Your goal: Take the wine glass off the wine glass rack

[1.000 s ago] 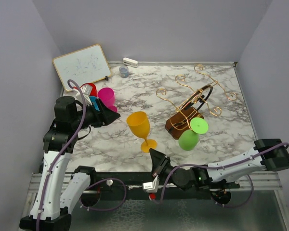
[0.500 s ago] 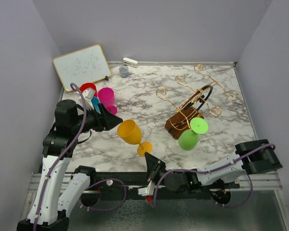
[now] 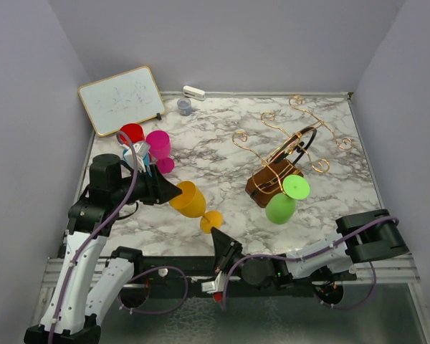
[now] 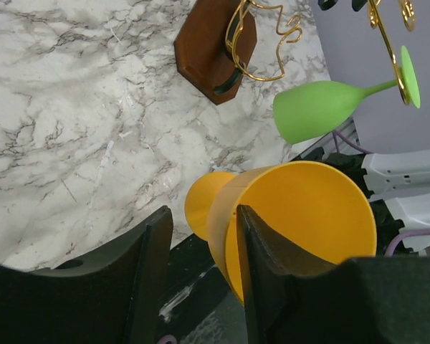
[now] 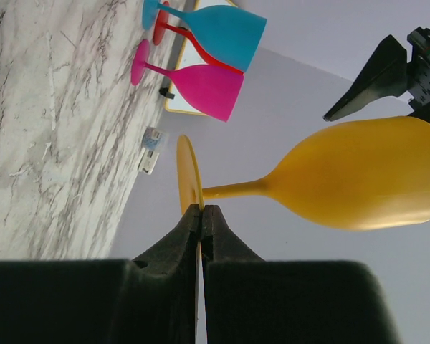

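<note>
A yellow wine glass (image 3: 188, 199) lies tilted above the table's near edge. My right gripper (image 3: 216, 235) is shut on the rim of its foot (image 5: 186, 175), and its bowl (image 5: 358, 172) points towards the left arm. My left gripper (image 3: 173, 192) is at the bowl's mouth with its jaws apart. In the left wrist view the bowl's wall (image 4: 226, 229) sits between the fingers, against the right one. The copper wire wine glass rack (image 3: 287, 143) stands on its brown base (image 4: 208, 46) at the right. A green wine glass (image 3: 280, 208) hangs from the rack upside down.
Pink (image 3: 158, 145) and red (image 3: 132, 132) glasses stand at the left, beside a blue one (image 5: 222, 29). A whiteboard (image 3: 122, 99) leans at the back left. A small blue roll (image 3: 184, 107) and a white eraser (image 3: 194, 92) lie by the back wall.
The right arm has carried the yellow glass left and tipped its bowl towards the left gripper. The left gripper has come down to the bowl's mouth and its jaws have narrowed.
</note>
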`<state>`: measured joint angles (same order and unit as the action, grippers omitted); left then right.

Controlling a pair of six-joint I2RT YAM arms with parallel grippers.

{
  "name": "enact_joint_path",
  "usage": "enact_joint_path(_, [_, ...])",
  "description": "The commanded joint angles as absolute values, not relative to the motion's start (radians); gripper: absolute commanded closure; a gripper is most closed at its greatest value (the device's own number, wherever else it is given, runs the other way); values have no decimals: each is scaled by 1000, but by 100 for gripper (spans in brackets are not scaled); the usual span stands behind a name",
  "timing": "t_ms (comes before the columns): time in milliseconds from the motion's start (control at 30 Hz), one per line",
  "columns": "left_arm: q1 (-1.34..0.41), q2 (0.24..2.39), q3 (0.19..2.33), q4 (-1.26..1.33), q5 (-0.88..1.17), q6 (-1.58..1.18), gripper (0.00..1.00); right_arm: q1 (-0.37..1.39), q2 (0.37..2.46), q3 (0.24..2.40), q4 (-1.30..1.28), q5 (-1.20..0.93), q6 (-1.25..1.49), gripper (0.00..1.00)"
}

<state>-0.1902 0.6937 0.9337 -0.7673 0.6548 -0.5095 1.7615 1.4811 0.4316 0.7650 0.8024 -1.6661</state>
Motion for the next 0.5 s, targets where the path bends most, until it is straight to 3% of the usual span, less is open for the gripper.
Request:
enact_joint_path(0, [-195,702,918,-798,684,-447,65,1769,1502,459,841,829,-1684,99])
enact_joint_path(133, [-194,708,926,-812,638,-427,100,1769,1509,468,822,834,-1664,98])
enact_joint_path(200, [-195,712,937,-820,579,-422,100,1769,1512,476,793,841,-1639,89])
enact_joint_path(300, [-195,719,965,-822,456,-416,100,1769,1507,497,676,847,-1547,64])
enact_joint_path(367, [-195,726,995,-822,343,-417,100,1769,1499,517,556,841,-1459,58])
enact_joint_path(467, [-195,736,1035,-811,186,-414,100,1770,1490,538,416,831,-1338,56])
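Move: The yellow wine glass leans with its rim already between the left gripper's open fingers. Its middle is about 6 cm to the right, 4 cm back and 6 cm below that hand. The magenta glass stands some 21 cm ahead, 6 cm left and 17 cm lower; the blue one is about 6 cm left of the magenta and 4 cm nearer. From the right gripper, still pinching the foot, the yellow glass's middle is 5 cm left, 4 cm ahead and 6 cm up. Shut the left gripper on the yellow glass's rim, one finger inside the bowl and one outside, while sinking about 2 cm. Hold the right gripper practically in place and open it about halfway to release the foot; meanwhile draw the pinched glass left and forward with the left hand, roughly 3 cm each way, wrist turning some 10 degrees, towards the standing magenta glass. ##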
